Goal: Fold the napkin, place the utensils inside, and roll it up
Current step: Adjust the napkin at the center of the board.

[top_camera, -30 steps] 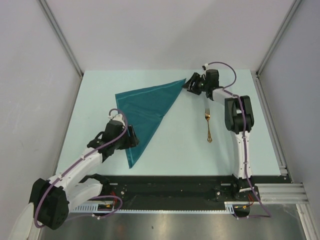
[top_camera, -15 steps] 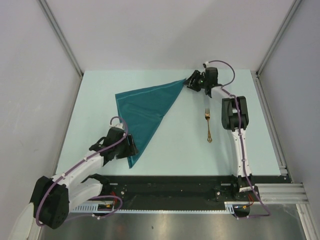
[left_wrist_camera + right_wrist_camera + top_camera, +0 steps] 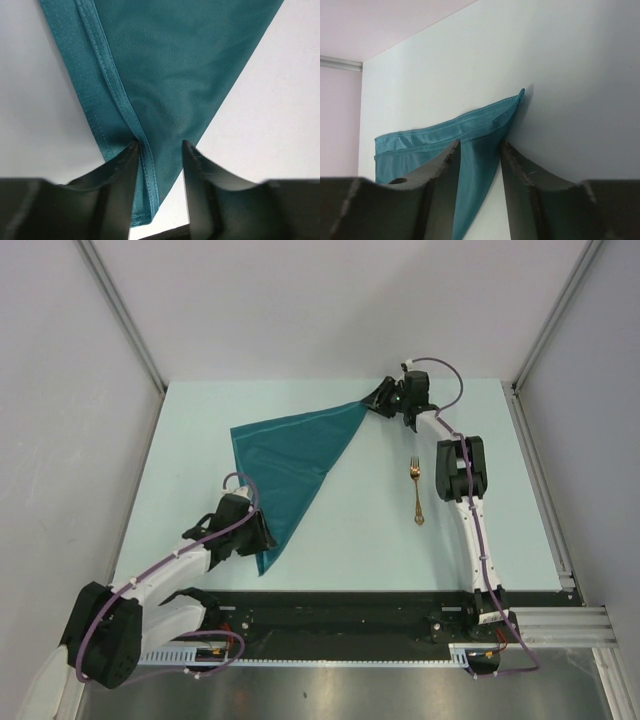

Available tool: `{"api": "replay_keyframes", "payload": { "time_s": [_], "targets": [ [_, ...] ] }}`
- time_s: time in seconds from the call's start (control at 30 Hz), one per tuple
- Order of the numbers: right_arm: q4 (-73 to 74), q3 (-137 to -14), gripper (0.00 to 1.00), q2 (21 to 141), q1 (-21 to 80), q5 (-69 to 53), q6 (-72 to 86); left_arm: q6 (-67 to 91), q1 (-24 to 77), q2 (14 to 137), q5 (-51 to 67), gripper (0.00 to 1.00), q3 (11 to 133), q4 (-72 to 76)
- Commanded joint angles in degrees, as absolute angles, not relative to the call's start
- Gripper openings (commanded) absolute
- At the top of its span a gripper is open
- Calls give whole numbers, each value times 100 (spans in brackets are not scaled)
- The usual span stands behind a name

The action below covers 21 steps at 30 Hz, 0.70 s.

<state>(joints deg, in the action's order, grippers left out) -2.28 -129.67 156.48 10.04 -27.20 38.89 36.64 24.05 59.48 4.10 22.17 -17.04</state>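
Note:
The dark teal napkin (image 3: 295, 455) lies folded into a triangle on the pale table (image 3: 480, 430). The gold fork (image 3: 416, 492) lies to its right, apart from the cloth. My left gripper (image 3: 262, 535) is at the triangle's near tip. In the left wrist view the left gripper (image 3: 160, 145) has its jaws apart, straddling the hemmed corner of the napkin (image 3: 170, 75). My right gripper (image 3: 375, 405) is at the far right tip. In the right wrist view the right gripper (image 3: 480, 145) also has a gap between its fingers, with the napkin (image 3: 445, 132) corner lying in it.
Grey walls and metal rails (image 3: 540, 460) border the table. A black rail (image 3: 340, 605) runs along the near edge by the arm bases.
The left gripper has slid toward the near tip of the napkin. The right gripper has moved farther back at the far right tip. Both pairs of jaws have narrowed.

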Motion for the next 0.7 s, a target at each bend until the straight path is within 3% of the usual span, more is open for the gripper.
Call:
{"api": "replay_keyframes", "payload": {
  "time_s": [0.0, 0.07, 0.13, 0.2, 0.27, 0.33, 0.67],
  "targets": [
    [237, -13201, 38, 15917, 1055, -2523, 4043, 3744, 2443, 6021, 387, 40, 1987, -1802],
    [229, -13210, 34, 15934, 1055, -2470, 4095, 3753, 2443, 6038, 361, 35, 1951, -1802],
    [211, -13201, 22, 15943, 1055, -2444, 4122, 3770, 2443, 6056, 343, 29, 1934, -1837],
    [202, -13201, 7, 15943, 1046, -2391, 4157, 3779, 2452, 6012, 282, 18, 1942, -1854],
    [167, -13184, 0, 15917, 1020, -2321, 4210, 3806, 2452, 5924, 238, 7, 1934, -1916],
    [88, -13070, 0, 15856, 958, -2294, 4306, 3850, 2452, 5863, 176, 0, 1942, -1951],
    [-149, -12981, 0, 15618, 695, -2241, 4272, 3964, 2496, 5581, 18, 0, 1960, -2188]
  ]
}}
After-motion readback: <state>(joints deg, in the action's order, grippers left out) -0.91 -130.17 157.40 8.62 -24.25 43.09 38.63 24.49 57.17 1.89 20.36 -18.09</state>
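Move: The left hand is open just over the napkin's near end, with the cloth to pinch straight below by about 1 cm; the near corner is some 9 cm back and 2 cm left of the hand. The right hand straddles the far right corner, which is about 2 cm ahead and 1 cm down. From the right hand, the far left corner is some 41 cm left and 7 cm back; the fork is roughly 16 cm right and 27 cm back. Close both grippers on the napkin where they stand: let the left sink a touch as it pinches the cloth near the near corner, and the right about 1 cm as it pinches the far right corner. Once shut, draw the right hand about 2 cm to the right and slightly forward, swinging it a few degrees clockwise, while the left eases back and left by barely 1 cm, keeping its pinch. ##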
